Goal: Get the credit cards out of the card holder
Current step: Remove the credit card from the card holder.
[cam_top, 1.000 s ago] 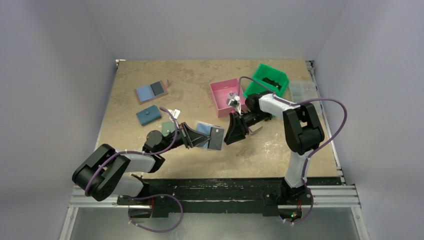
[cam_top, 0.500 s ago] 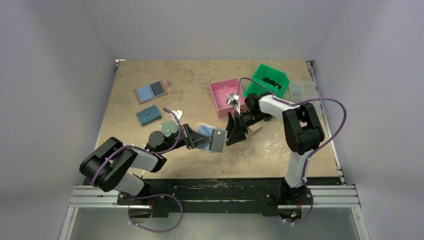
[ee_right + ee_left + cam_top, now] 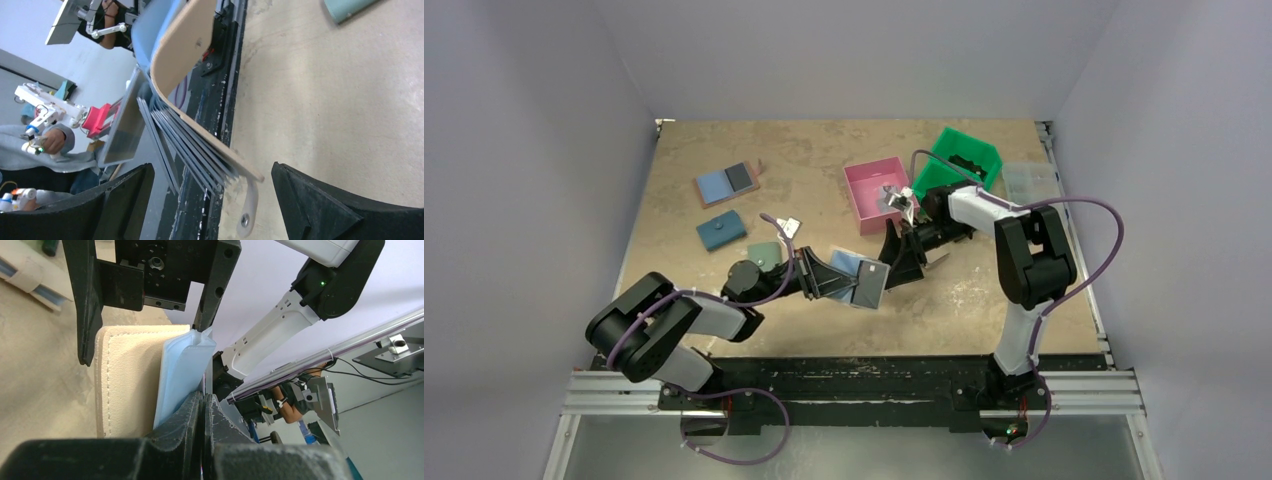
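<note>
The card holder (image 3: pixel 860 277) hangs open above the table, pale blue panel (image 3: pixel 180 370) toward my left arm and dark grey panel toward the right. My left gripper (image 3: pixel 827 276) is shut on the blue panel's edge, fingers (image 3: pixel 192 412) pinching it. In the right wrist view its beige back (image 3: pixel 185 47) curves down to several fanned dark grey leaves (image 3: pixel 187 145) and a snap tab (image 3: pixel 248 210). My right gripper (image 3: pixel 212 170) is open, jaws wide on either side of that fanned edge, touching nothing. I cannot tell the credit cards from the leaves.
A blue-and-black holder (image 3: pixel 727 184) and a dark teal one (image 3: pixel 721 231) lie at the back left. A small greenish flat piece (image 3: pixel 764 253) and a pale one (image 3: pixel 786 226) lie by my left arm. Pink bin (image 3: pixel 876 192), green bin (image 3: pixel 959 160) and a clear box (image 3: pixel 1034 180) stand behind.
My right gripper has opened from partly shut to wide. My left arm has carried the holder rightward, and the right gripper has hardly moved.
</note>
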`<state>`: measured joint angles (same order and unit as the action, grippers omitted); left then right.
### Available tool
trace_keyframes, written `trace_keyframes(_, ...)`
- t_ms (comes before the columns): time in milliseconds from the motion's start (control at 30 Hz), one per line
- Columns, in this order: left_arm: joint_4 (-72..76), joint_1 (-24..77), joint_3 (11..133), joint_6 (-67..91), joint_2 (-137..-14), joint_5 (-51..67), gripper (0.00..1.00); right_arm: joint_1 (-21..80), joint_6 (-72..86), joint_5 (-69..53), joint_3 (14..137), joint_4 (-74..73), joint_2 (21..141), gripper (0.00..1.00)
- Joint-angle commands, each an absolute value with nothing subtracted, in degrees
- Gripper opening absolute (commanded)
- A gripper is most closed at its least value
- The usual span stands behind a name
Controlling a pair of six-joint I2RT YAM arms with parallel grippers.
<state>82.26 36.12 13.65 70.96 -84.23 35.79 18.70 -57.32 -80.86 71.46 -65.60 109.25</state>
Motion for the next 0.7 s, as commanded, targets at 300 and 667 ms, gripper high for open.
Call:
trace_keyframes(300,90.64,38.85,19.75,71.35,-87.34,35.74,0.00,20.12,-70.81,-85.85,74.25,-78.97,106.53,0.93)
trace_keyframes(667,88.23,35.83,16.99,69.32,-85.86,35.06,0.00,20.08,-70.21,-86.18,75.10,-79.27,107.65,0.00)
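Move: The credit cards, fanned in the open holder that the left fingers still pinch, lie about 3 cm to the left gripper's right at its own height. From the wide-open right gripper they are some 4 cm left, 4 cm back and 2 cm higher. The pink box is about 18 cm ahead of the right hand and 3 cm left; the closed beige holder is 6 cm ahead and 8 cm right, both roughly 15 cm below. Raise the open right gripper about 2.5 cm and draw it back 2 cm, so the holder's right side sits between its fingers, then close them to pinch the card leaves and leather cover together. Keep the left fingers shut on the holder, bringing it some 2 cm right towards the right gripper, then easing about 1 cm forward. ##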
